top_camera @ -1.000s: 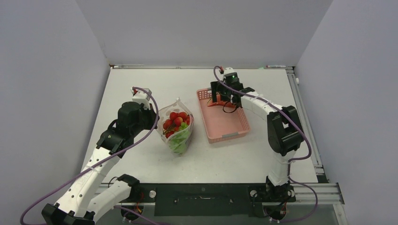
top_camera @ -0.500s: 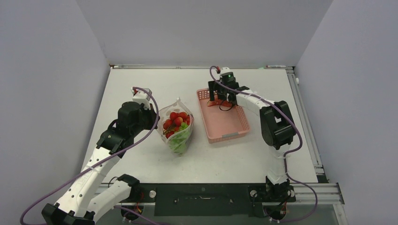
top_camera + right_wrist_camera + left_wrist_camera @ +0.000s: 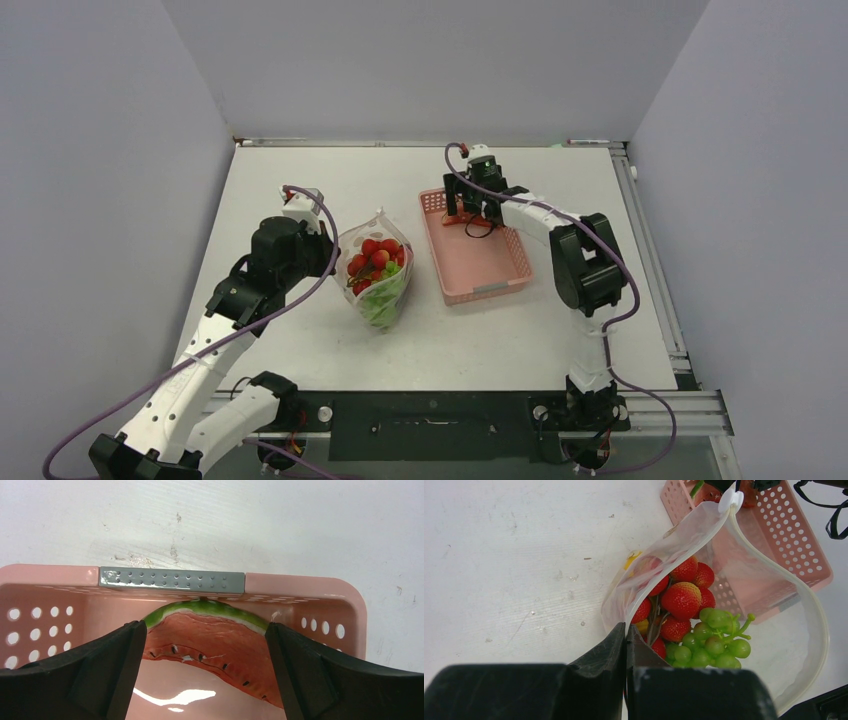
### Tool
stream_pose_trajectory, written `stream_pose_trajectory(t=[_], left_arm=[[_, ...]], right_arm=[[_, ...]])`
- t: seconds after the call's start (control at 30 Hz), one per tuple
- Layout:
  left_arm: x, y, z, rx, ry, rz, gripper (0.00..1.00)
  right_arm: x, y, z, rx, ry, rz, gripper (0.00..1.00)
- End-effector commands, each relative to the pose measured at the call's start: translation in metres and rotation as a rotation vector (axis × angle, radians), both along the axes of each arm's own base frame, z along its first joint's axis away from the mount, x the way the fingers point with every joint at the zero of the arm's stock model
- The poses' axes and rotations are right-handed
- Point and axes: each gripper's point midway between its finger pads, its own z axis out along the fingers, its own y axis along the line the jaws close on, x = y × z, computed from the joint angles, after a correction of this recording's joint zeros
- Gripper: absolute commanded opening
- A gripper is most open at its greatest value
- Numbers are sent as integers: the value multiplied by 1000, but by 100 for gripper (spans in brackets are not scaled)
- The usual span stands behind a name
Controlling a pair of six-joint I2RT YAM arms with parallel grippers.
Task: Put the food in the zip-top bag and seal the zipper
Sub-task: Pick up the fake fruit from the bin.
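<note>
The zip-top bag (image 3: pixel 376 268) stands open on the table and holds red strawberries (image 3: pixel 681 597), green grapes (image 3: pixel 714 640) and a yellow piece (image 3: pixel 631 560). My left gripper (image 3: pixel 625 627) is shut on the near edge of the bag's mouth, by the zipper (image 3: pixel 796 577); its white slider (image 3: pixel 730 500) sits at the far end. My right gripper (image 3: pixel 205 627) is open inside the far end of the pink basket (image 3: pixel 50 625). Its fingers flank a watermelon slice (image 3: pixel 215 640) that leans on the basket's end wall. From above, the right gripper (image 3: pixel 463 213) hides most of the slice.
The pink basket (image 3: pixel 485 268) lies just right of the bag, its grey handle strip (image 3: pixel 172 579) beyond the slice. Grey walls enclose the table on three sides, and a metal rail (image 3: pixel 650 250) runs along the right edge.
My right gripper has shifted slightly left and lower into the basket's far end, and that arm's elbow swung left. The left arm and the bag have not moved.
</note>
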Motion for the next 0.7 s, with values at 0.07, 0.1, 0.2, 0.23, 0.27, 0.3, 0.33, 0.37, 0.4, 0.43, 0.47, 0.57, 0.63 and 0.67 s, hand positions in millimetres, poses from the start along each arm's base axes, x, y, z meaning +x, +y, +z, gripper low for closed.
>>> stream_pose_trajectory(t=[0.07, 0.1, 0.2, 0.23, 0.27, 0.3, 0.33, 0.37, 0.4, 0.43, 0.47, 0.57, 0.63, 0.67], left_arm=[[6, -5, 24, -28, -74, -15, 0], [6, -5, 23, -29, -74, -17, 0], [5, -5, 25, -29, -76, -16, 0], [5, -4, 25, -29, -79, -15, 0], [5, -4, 26, -30, -80, -14, 0], [5, -4, 27, -31, -83, -15, 0], [5, -4, 27, -31, -84, -14, 0], [4, -4, 27, -32, -85, -15, 0], [4, -4, 27, -33, -85, -17, 0], [4, -4, 27, -35, -86, -17, 0], [4, -5, 27, -36, -86, -18, 0], [3, -4, 29, -38, -92, -16, 0], [3, -4, 30, -39, -95, -15, 0], [2, -3, 31, -39, -97, -15, 0]], right_arm=[[-9, -5, 5, 28, -14, -28, 95], [-13, -5, 2, 31, -2, -28, 95], [-23, -2, 0, 30, 21, -24, 96], [-27, -1, 1, 28, 28, -19, 96], [-31, 2, 2, 29, 30, -14, 96], [-35, 5, 4, 28, 31, -6, 96], [-40, 8, 7, 29, 30, 5, 97], [-45, 10, 9, 26, 30, 10, 97], [-49, 12, 10, 19, 33, 10, 97], [-54, 13, 10, 9, 40, 12, 97], [-57, 14, 11, 2, 43, 11, 97], [-69, 16, 11, 5, 57, 17, 97], [-78, 21, 12, 19, 71, 35, 97], [-82, 24, 13, 29, 78, 46, 97]])
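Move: The watermelon slice lies right at the right hand's open fingertips, its middle about 2 cm below the hand and 1 cm back, close against the bin's far wall. The bin's grey far handle is roughly 4 cm ahead and 2 cm left, the bin's middle some 9 cm back and 2 cm right, and the zip-top bag about 20 cm left and 14 cm back. From the left hand, the slice is some 22 cm ahead, 27 cm right and 18 cm down. The right hand dips just under 1 cm beside the watermelon slice, then pulls back about 6 cm, away from the bin's far wall and towards its middle, gathering speed and drifting some 2 cm left over the later part. Its fingers stay wide open about the slice, the right one against the rind end as the slice is dragged along, while the wrist tips down barely 5 degrees. ##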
